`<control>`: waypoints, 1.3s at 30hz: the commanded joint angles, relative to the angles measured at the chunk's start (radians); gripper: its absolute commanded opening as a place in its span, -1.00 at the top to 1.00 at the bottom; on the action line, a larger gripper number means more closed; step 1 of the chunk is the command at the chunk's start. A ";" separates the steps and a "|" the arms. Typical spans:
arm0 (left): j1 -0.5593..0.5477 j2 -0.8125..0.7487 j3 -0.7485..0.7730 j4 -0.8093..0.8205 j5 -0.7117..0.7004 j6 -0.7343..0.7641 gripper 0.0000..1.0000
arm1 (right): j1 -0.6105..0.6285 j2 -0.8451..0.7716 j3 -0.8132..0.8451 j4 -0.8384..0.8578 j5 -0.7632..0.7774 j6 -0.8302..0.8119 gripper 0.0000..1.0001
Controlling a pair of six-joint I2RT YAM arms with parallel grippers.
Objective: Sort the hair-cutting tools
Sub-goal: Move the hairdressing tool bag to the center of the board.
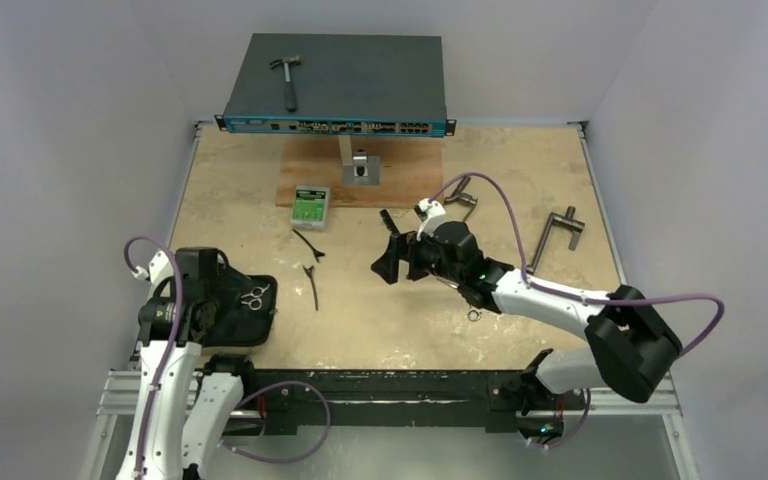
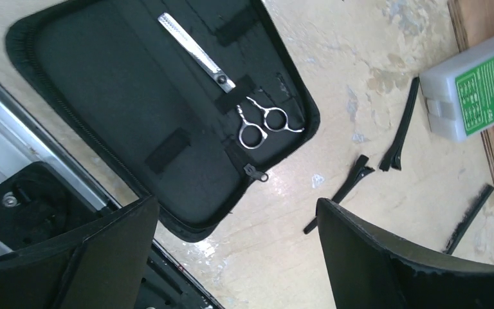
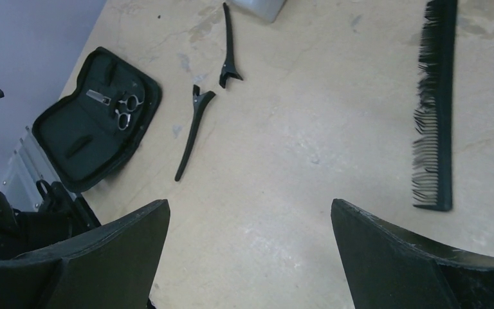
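Silver scissors [image 2: 244,109] lie strapped inside an open black zip case [image 2: 103,96] at the table's left [image 1: 240,305]. Two slim black hair clips [image 2: 402,125] [image 2: 344,190] rest on the bare table right of the case. A long black comb [image 3: 439,109] lies further right. My left gripper [image 2: 237,203] hovers open over the case's near corner, holding nothing. At mid-table my right gripper [image 3: 250,203] stands open above bare wood, with the comb just behind it and the clips [image 3: 192,132] to its left. A small silver ring [image 1: 473,315] shows beside my right forearm, the rest of that object hidden.
A white and green box [image 1: 311,205] sits behind the clips on a brown board. Two grey T-handle tools [image 1: 465,195] [image 1: 560,232] lie at the back right. A hammer [image 1: 286,78] rests on a network switch [image 1: 360,80] at the back. White walls enclose the table.
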 commanded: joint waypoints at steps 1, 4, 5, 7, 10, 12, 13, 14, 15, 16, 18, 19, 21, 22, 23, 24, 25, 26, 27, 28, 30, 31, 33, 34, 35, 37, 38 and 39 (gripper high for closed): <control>0.050 -0.015 0.042 -0.064 -0.032 -0.011 -0.84 | 0.025 0.072 0.089 0.071 -0.041 0.003 -0.98; 0.053 -0.023 0.014 0.013 0.053 0.026 -0.84 | 0.027 0.095 0.099 0.072 0.015 0.010 -0.97; 0.052 -0.021 0.006 0.038 0.081 0.041 -0.84 | 0.027 0.101 0.105 0.057 0.053 0.006 -0.97; 0.053 -0.017 -0.004 0.066 0.107 0.046 -0.84 | 0.027 0.122 0.127 0.037 0.096 -0.022 -0.93; 0.053 -0.020 0.005 0.056 0.094 0.047 -0.85 | 0.037 0.181 0.179 0.052 0.053 -0.049 -0.85; 0.052 -0.032 0.023 0.027 0.065 0.046 -0.85 | 0.062 0.234 0.234 0.070 0.010 -0.064 -0.82; 0.053 -0.041 0.038 0.009 0.045 0.043 -0.85 | 0.082 0.262 0.266 0.079 -0.007 -0.074 -0.81; 0.053 -0.050 0.053 -0.017 0.024 0.040 -0.85 | 0.103 0.293 0.302 0.085 -0.020 -0.090 -0.81; 0.053 -0.059 0.073 -0.038 0.004 0.038 -0.85 | 0.127 0.328 0.346 0.080 -0.025 -0.106 -0.79; 0.052 -0.064 0.094 -0.061 -0.020 0.036 -0.85 | 0.150 0.363 0.391 0.064 -0.031 -0.127 -0.78; 0.052 -0.069 0.134 -0.108 -0.064 0.033 -0.85 | 0.189 0.440 0.490 0.026 -0.033 -0.165 -0.73; 0.053 -0.070 0.148 -0.124 -0.075 0.031 -0.85 | 0.204 0.474 0.529 0.014 -0.028 -0.182 -0.69; 0.052 -0.074 0.160 -0.148 -0.082 0.020 -0.84 | 0.231 0.530 0.588 0.005 -0.010 -0.210 -0.63; 0.052 -0.078 0.159 -0.150 -0.077 0.017 -0.84 | 0.238 0.557 0.613 0.002 -0.007 -0.222 -0.59; 0.052 -0.086 0.150 -0.149 -0.071 0.013 -0.84 | 0.244 0.580 0.639 -0.003 -0.006 -0.231 -0.56; 0.053 -0.092 0.142 -0.145 -0.063 0.008 -0.83 | 0.248 0.606 0.665 -0.010 -0.006 -0.244 -0.49; 0.052 -0.098 0.129 -0.134 -0.050 0.012 -0.83 | 0.254 0.632 0.692 -0.018 -0.011 -0.258 -0.45; 0.052 -0.105 0.118 -0.119 -0.033 0.024 -0.82 | 0.259 0.655 0.718 -0.027 -0.015 -0.273 -0.40; 0.052 -0.112 0.110 -0.110 -0.020 0.036 -0.82 | 0.270 0.687 0.764 -0.042 -0.022 -0.297 -0.34; 0.053 -0.117 0.104 -0.104 -0.007 0.046 -0.81 | 0.279 0.710 0.798 -0.064 -0.020 -0.319 -0.30; 0.053 -0.132 0.094 -0.101 0.008 0.053 -0.82 | 0.299 0.750 0.858 -0.091 -0.009 -0.350 -0.21; 0.053 -0.140 0.093 -0.105 0.009 0.053 -0.82 | 0.310 0.769 0.885 -0.104 -0.002 -0.360 -0.19; 0.053 -0.152 0.095 -0.117 0.007 0.053 -0.82 | 0.330 0.803 0.930 -0.119 0.017 -0.379 -0.17; 0.053 -0.155 0.096 -0.126 0.003 0.052 -0.82 | 0.338 0.820 0.945 -0.123 0.021 -0.382 -0.16; 0.053 -0.159 0.096 -0.131 0.001 0.049 -0.82 | 0.343 0.837 0.963 -0.128 0.023 -0.383 -0.14; 0.053 -0.168 0.087 -0.135 0.002 0.043 -0.82 | 0.358 0.871 0.998 -0.137 0.034 -0.389 -0.13; 0.052 -0.174 0.082 -0.137 0.005 0.040 -0.81 | 0.367 0.888 1.017 -0.143 0.045 -0.395 -0.13; 0.053 -0.176 0.078 -0.137 0.009 0.036 -0.82 | 0.376 0.904 1.036 -0.150 0.059 -0.403 -0.12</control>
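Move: The hairdressing tool bag lies open about 36 cm to the right hand's left, some 6 cm back and 10 cm below it. Of the two hair clips on the way, the near one is roughly 17 cm left and 2 cm back of that hand, the far one 18 cm left and 7 cm ahead. From the left hand the bag is about 5 cm left, 3 cm ahead and 11 cm down, with the scissors in it 4 cm left, 5 cm ahead. The tool bag's right side is what the right hand makes for: it sweeps some 26 cm left past the clips, bowing slightly forward on the way and sinking about 4 cm, mostly late. Its wrist turns counter-clockwise while its fingers narrow from wide to just over half open. The left hand, empty and still wide open, rises roughly 3 cm and draws back 3 cm above the bag. ##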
